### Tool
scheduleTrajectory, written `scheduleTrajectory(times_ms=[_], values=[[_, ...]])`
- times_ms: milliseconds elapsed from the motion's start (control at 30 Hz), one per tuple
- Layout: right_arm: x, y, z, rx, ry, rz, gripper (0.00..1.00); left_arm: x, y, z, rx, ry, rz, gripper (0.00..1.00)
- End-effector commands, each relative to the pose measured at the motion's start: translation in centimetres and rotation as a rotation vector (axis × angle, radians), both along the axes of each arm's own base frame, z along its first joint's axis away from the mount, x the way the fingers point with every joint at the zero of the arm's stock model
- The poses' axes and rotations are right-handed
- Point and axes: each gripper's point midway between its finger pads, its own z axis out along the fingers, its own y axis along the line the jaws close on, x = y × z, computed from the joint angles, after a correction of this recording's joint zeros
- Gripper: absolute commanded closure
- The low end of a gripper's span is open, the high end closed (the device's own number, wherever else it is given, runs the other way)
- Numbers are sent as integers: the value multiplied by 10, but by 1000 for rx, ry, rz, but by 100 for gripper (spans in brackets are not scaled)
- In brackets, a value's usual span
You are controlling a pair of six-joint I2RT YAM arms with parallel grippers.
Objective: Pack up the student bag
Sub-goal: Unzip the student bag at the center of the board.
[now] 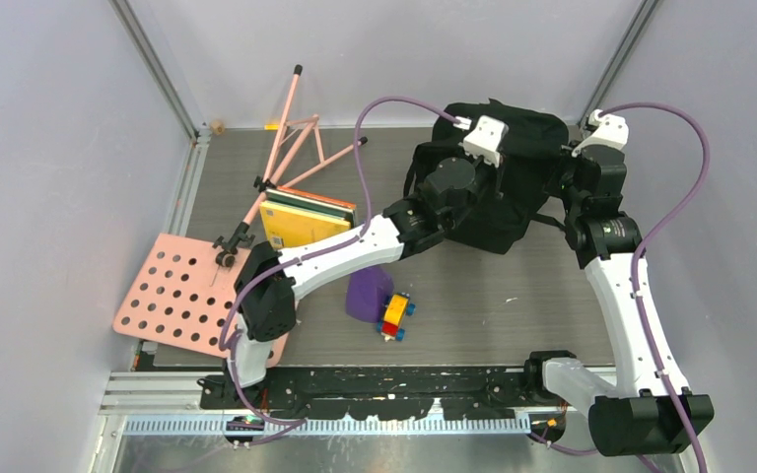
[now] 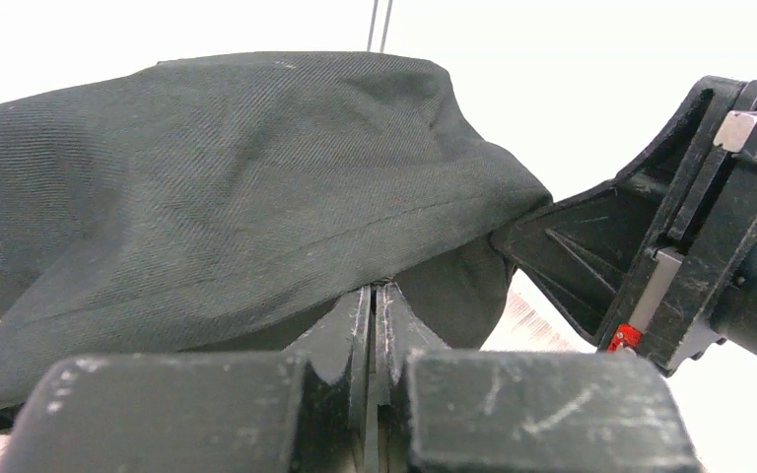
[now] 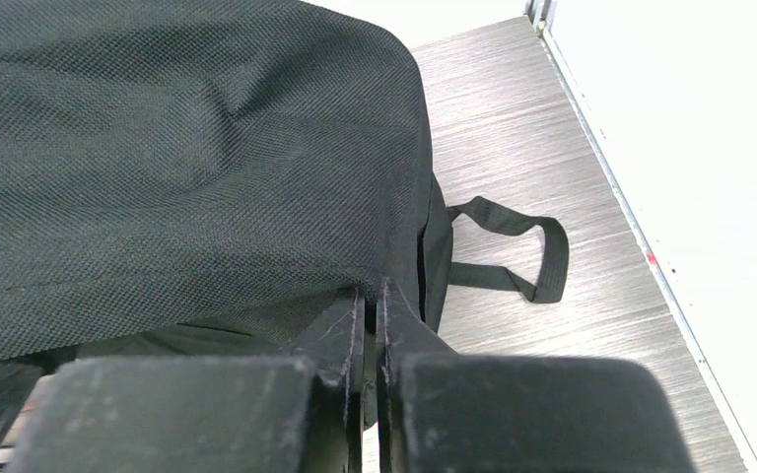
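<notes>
The student bag point(image 1: 513, 202) is a black floppy backpack at the back of the table, right of centre. My left gripper point(image 1: 499, 166) is at its top left, and in the left wrist view the left gripper point(image 2: 376, 288) is shut on the edge of a fabric flap point(image 2: 237, 197). My right gripper point(image 1: 566, 160) is at the bag's top right; the right wrist view shows the right gripper point(image 3: 373, 288) pinched shut on the bag's fabric edge point(image 3: 187, 168). A strap loop point(image 3: 537, 258) lies on the table beyond. The right gripper's body point(image 2: 670, 256) shows at that flap's right end.
A yellow book point(image 1: 301, 223), a purple container point(image 1: 367, 294) and a toy of coloured blocks point(image 1: 396, 315) lie left of and in front of the bag. A pink perforated board point(image 1: 179, 296) and a pink folding stand point(image 1: 292, 138) sit at the left. Walls enclose the table.
</notes>
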Motion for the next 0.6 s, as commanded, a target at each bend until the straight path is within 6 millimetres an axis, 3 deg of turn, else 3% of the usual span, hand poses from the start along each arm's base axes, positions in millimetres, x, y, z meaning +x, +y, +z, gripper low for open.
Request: scheduleTrajectory(times_ms=[0, 567], values=[[-5, -18, 29, -12, -114, -100, 100, 1, 34, 46, -89, -36, 59, 100], [-12, -24, 34, 15, -131, -150, 100, 29, 96, 25, -57, 33, 146, 100]])
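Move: The left gripper already pinches the front edge of the bag's top seam. The seam's left end, where it is headed, lies about 13 cm to its left, 4 cm ahead and slightly lower. The red-topped stamp sits on the table some 12 cm left of the left gripper, 8 cm back and 22 cm below. The right gripper already holds the seam's right corner; from it the seam's left end is about 26 cm left, 2 cm ahead and slightly lower. Run the left gripper, still shut on the seam, about 6 cm to the left along the top of the bag towards the seam's left end, easing some 2 cm forward in the second half and turning about 5 degrees counter-clockwise. Keep the right gripper clamped on the right corner as the anchor, letting it draw only about 1 cm back and to the right. ##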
